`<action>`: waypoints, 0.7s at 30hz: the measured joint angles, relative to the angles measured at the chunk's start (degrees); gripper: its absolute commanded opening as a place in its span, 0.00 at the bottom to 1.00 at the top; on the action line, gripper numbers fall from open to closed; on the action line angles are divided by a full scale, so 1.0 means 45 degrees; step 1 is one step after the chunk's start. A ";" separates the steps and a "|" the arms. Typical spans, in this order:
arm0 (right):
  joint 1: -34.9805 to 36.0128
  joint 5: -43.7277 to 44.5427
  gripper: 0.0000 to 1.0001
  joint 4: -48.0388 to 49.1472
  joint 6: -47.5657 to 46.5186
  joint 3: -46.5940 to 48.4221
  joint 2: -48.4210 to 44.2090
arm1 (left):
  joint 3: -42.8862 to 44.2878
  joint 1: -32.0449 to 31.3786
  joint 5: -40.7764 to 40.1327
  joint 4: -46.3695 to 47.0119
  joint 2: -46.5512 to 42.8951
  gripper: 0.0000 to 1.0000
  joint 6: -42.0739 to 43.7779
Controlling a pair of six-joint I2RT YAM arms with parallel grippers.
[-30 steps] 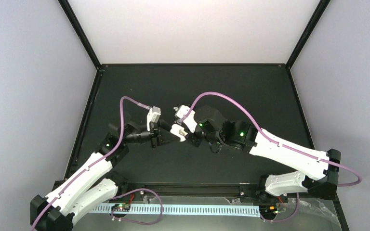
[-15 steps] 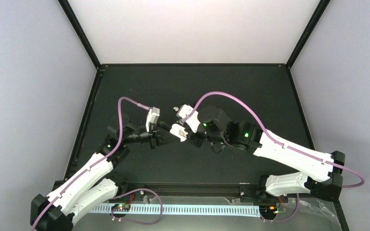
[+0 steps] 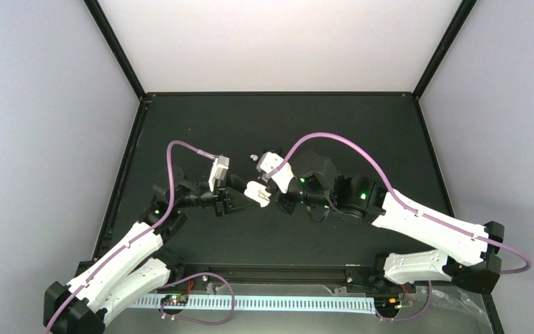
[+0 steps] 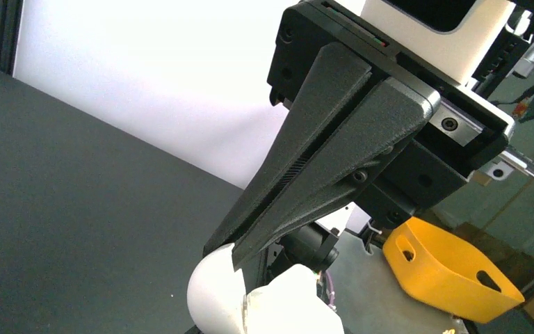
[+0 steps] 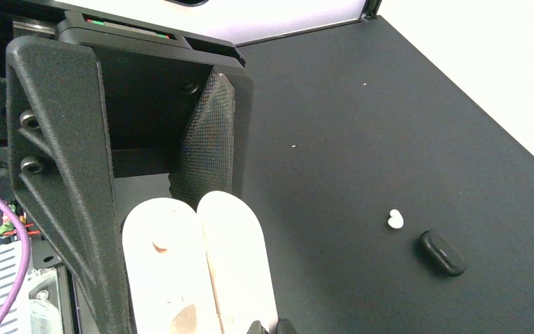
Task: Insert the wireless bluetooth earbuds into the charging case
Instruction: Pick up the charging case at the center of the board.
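The white charging case (image 5: 195, 268) hangs above the table between both grippers, and a seam shows between its two halves. My left gripper (image 3: 249, 197) is shut on it, with its dark fingers (image 5: 62, 181) on either side. My right gripper (image 5: 272, 327) is shut, and its tips rest at the case's lower edge beside the seam. From the left wrist view the right gripper (image 4: 227, 253) has its jaws pressed together, tip against the case (image 4: 212, 296). One white earbud (image 5: 395, 220) lies on the black table; from above the earbud (image 3: 253, 158) is a pale dot.
A small black oval piece (image 5: 442, 252) lies on the table (image 3: 361, 132) just beside the earbud. Black frame rails border the table on all sides. A yellow bin (image 4: 448, 271) sits off the table's edge.
Both grippers stay together at the case. The right arm's forearm and elbow have swung a little to the right. The case has sunk slightly.
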 measured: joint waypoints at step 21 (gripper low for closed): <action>0.0015 0.0029 0.01 0.0112 -0.0223 0.0296 0.0010 | -0.0044 0.0000 0.0874 0.1137 0.0355 0.65 -0.1209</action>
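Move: Between the left hand's half-open fingers stands the open white charging case, its middle about 2 cm to the right and 1 cm ahead at the same height; from the right hand's shut fingertips it lies about 2 cm to the left and 1 cm back. On the table some 30 cm below, a loose earbud lies about 25 cm ahead of the left hand and 1 cm to its left, and a black case about 27 cm ahead and 5 cm to its right. Opening its fingers from under half to about two-thirds, mostly at the end, the left hand frees its hold around the charging case while easing back about 1 cm, rising slightly and turning a few degrees clockwise. The right hand stays shut, still pinching the case near the seam between its two halves, and rises about 1 cm. ##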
